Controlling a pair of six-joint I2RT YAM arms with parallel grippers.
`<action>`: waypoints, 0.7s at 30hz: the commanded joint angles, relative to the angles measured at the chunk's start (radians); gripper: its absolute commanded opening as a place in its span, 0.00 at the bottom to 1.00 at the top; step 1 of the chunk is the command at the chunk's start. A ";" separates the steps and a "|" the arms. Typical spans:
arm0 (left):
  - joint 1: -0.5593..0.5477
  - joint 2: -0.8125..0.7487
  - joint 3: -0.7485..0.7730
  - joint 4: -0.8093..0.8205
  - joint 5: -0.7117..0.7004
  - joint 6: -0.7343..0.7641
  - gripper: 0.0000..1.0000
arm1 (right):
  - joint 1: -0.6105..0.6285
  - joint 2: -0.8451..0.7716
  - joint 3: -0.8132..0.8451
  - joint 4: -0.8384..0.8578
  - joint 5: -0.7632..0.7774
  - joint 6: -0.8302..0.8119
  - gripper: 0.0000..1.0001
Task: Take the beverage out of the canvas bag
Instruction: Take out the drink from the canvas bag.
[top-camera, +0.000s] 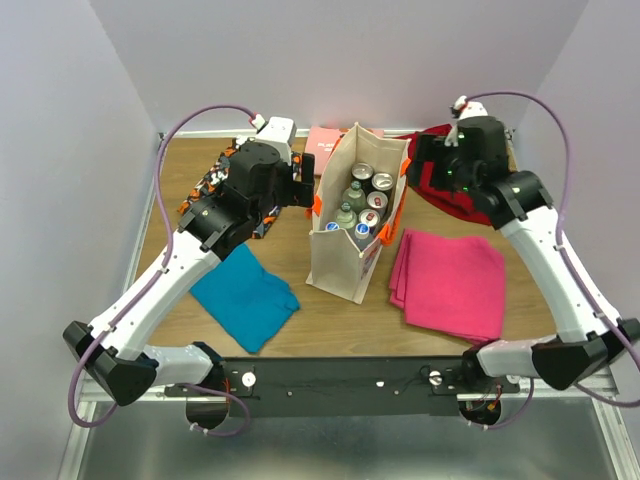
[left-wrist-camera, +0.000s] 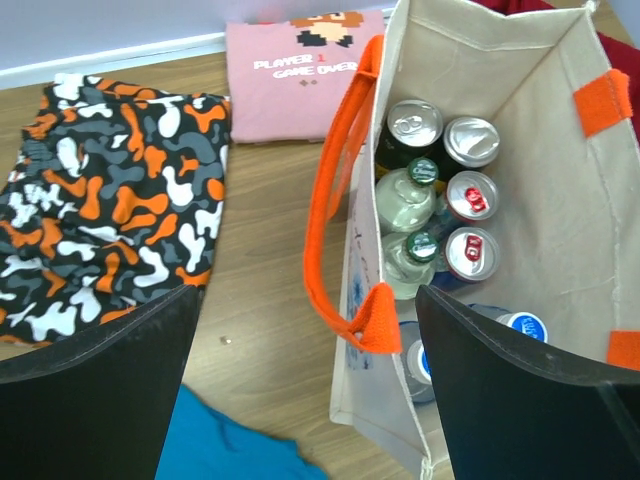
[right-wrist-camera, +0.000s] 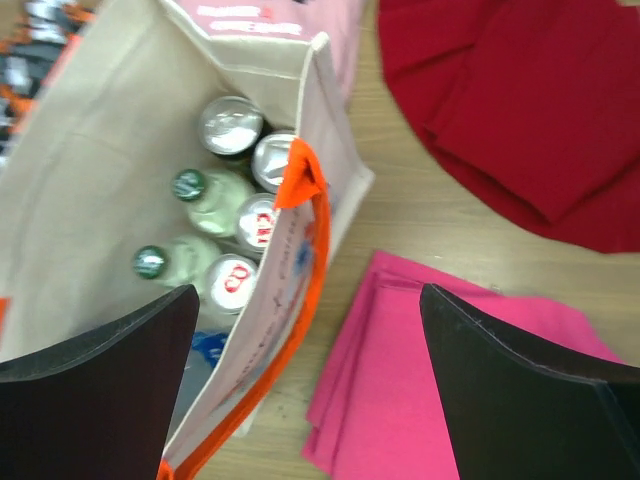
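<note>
The beige canvas bag stands upright mid-table with its mouth wide. Inside it are beverages: several silver-topped cans and green-capped glass bottles, also seen in the right wrist view. My left gripper is open beside the bag's left wall; its jaws are short of the orange handle and hold nothing. Beside the bag's right wall my right gripper is open too, with the other orange handle beyond its fingertips, untouched.
A camouflage cloth and a pink printed shirt lie at the back left. In front of the left arm is a teal cloth. A folded pink cloth and a red cloth lie right of the bag.
</note>
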 joint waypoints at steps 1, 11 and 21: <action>-0.021 -0.012 0.018 -0.094 -0.170 0.023 0.99 | 0.117 0.011 0.062 -0.172 0.452 0.047 1.00; -0.027 0.011 0.075 -0.145 -0.176 0.043 0.99 | 0.118 -0.241 -0.148 0.232 0.185 -0.001 1.00; -0.027 0.010 0.183 -0.174 -0.134 0.046 0.99 | 0.118 0.147 0.330 -0.257 0.253 0.064 1.00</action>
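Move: The drinks bunched in the canvas bag stand about 14 cm ahead of the right gripper, some 9 cm to its left and 26 cm below. The bag's right handle is about 5 cm ahead, 4 cm left and 9 cm below; the pink cloth's middle lies 12 cm right and 3 cm back, on the table. From the left gripper the drinks are about 17 cm ahead, 17 cm right and 27 cm below, with the left handle roughly 8 cm ahead, 5 cm right and 8 cm lower. Swing the open right gripper back and a little right, away from the bag, then lift it about 10 cm in all beside the bag's right rim, bringing it back left and at last forward while the fingers tip up some 15 degrees. Ease the open left gripper a few centimetres left, away from the bag, turning slightly counter-clockwise, then raise it. ##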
